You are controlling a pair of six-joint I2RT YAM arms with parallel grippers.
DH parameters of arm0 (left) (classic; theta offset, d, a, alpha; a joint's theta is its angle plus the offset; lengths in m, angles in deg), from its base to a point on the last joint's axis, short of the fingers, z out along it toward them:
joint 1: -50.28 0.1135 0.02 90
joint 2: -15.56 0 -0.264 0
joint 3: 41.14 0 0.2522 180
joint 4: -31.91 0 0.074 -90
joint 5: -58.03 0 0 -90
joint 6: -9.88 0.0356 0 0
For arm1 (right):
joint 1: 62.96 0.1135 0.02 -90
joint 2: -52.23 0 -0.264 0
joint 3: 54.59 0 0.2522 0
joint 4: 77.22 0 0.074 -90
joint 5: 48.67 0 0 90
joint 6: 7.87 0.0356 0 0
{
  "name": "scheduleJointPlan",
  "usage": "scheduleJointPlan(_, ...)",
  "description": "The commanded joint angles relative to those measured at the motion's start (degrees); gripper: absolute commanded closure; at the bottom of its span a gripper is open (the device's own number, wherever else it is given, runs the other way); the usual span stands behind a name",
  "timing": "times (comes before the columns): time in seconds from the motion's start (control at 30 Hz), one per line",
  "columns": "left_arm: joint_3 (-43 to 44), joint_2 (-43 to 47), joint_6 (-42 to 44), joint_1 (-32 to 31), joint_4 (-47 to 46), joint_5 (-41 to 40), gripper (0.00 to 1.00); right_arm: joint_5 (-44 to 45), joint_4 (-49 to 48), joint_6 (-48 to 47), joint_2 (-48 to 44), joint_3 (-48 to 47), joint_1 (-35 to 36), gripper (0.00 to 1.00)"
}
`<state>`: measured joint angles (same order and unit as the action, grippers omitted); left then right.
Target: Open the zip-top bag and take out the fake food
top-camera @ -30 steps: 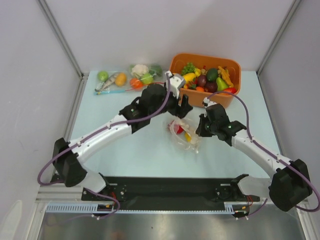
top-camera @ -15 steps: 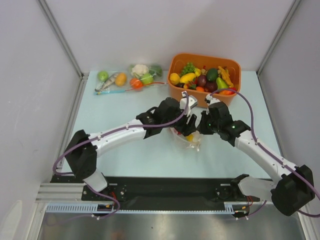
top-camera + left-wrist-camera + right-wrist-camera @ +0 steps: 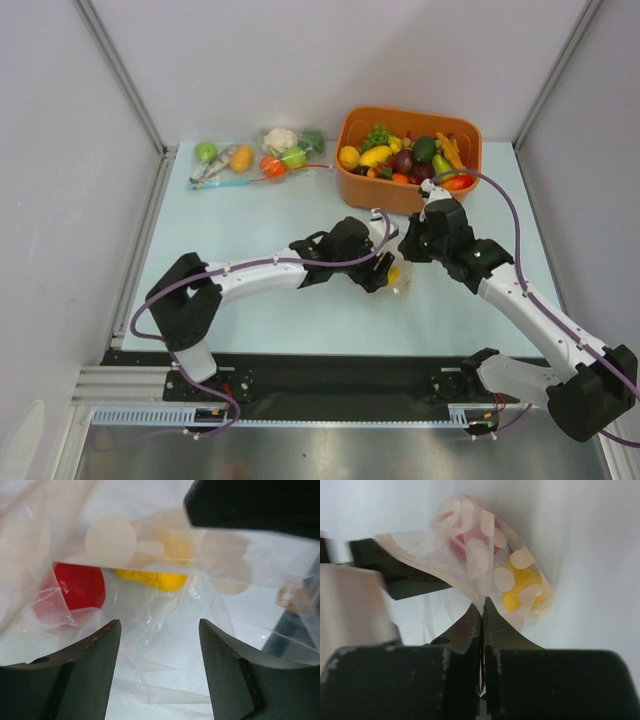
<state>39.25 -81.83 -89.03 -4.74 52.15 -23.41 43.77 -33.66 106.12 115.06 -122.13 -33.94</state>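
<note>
The zip-top bag [image 3: 400,275], clear crinkly plastic with pale round dots, hangs by one edge from my right gripper [image 3: 483,602], which is shut on that edge. Inside the zip-top bag [image 3: 485,545] lie the fake food pieces: a red fruit [image 3: 462,542] and a yellow one [image 3: 525,587]. My left gripper [image 3: 160,625] is open right against the bag, with loose plastic film in the gap between its fingers. Ahead of it sit the red fruit [image 3: 80,585] and the yellow fruit [image 3: 150,579]. In the top view the left gripper [image 3: 383,270] meets the right gripper [image 3: 408,250] at the bag.
An orange basket [image 3: 470,135] full of toy fruit and vegetables stands just behind the right arm. Other filled clear bags [image 3: 240,160] lie at the back left. Walls close in the table on both sides.
My left arm has moved mostly down, lowering its open gripper at the bag. The right gripper, still shut on the bag's edge, has shifted it slightly right.
</note>
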Motion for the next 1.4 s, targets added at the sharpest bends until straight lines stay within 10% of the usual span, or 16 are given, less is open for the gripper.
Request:
scheduleJointPlan(0.0, 0.95, -2.98, 0.30, -0.79, -0.77, -3.10, 0.31, 2.31, 0.52, 0.71, -1.83, -3.78, -0.01, 1.00)
scheduleJointPlan(0.43, 1.22, -6.94, -1.29, -0.79, 0.90, -8.21, 0.30, 4.51, 2.28, 0.27, -2.71, -3.62, -0.45, 0.95)
scheduleJointPlan(0.63, 0.17, -7.56, -1.82, -0.61, 0.64, -8.12, 0.30, 3.45, 2.10, -0.08, -4.72, -3.00, -2.73, 0.49)
scheduleJointPlan(0.77, -0.80, -6.86, -2.17, -0.70, 0.11, -8.12, 0.30, 3.81, 1.14, 0.09, -7.45, -2.12, -4.31, 0.40)
scheduleJointPlan(1.37, -1.68, -2.99, -3.13, -0.61, -4.54, -3.99, 0.26, -8.50, -10.99, 1.24, 0.18, 13.52, -13.28, 0.42)
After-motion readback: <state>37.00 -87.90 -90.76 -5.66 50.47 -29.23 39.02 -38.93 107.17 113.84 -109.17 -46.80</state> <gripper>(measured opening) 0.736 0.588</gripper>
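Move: My right hand pinches the bag's rim. The yellow food hangs low in the bag, roughly 12 cm below that hand, about 2 cm ahead and level sideways; the red food is some 4 cm farther out and 5 cm to the left of the yellow one. The orange bin stands around 30 cm ahead. From my open left hand, the yellow food is about 1 cm ahead, 3 cm right and 7 cm below, the red one 5 cm ahead and 1 cm left. I lower my left hand about 6 cm beside the bag's mouth, quickly at first, fingers kept wide and tilting slightly. My right hand holds the rim almost still, then opens and lets go, shifts about 6 cm right with a small rise, and drops to end some 7 cm lower beside the yellow food's end of the bag, turning 10 degrees clockwise. ##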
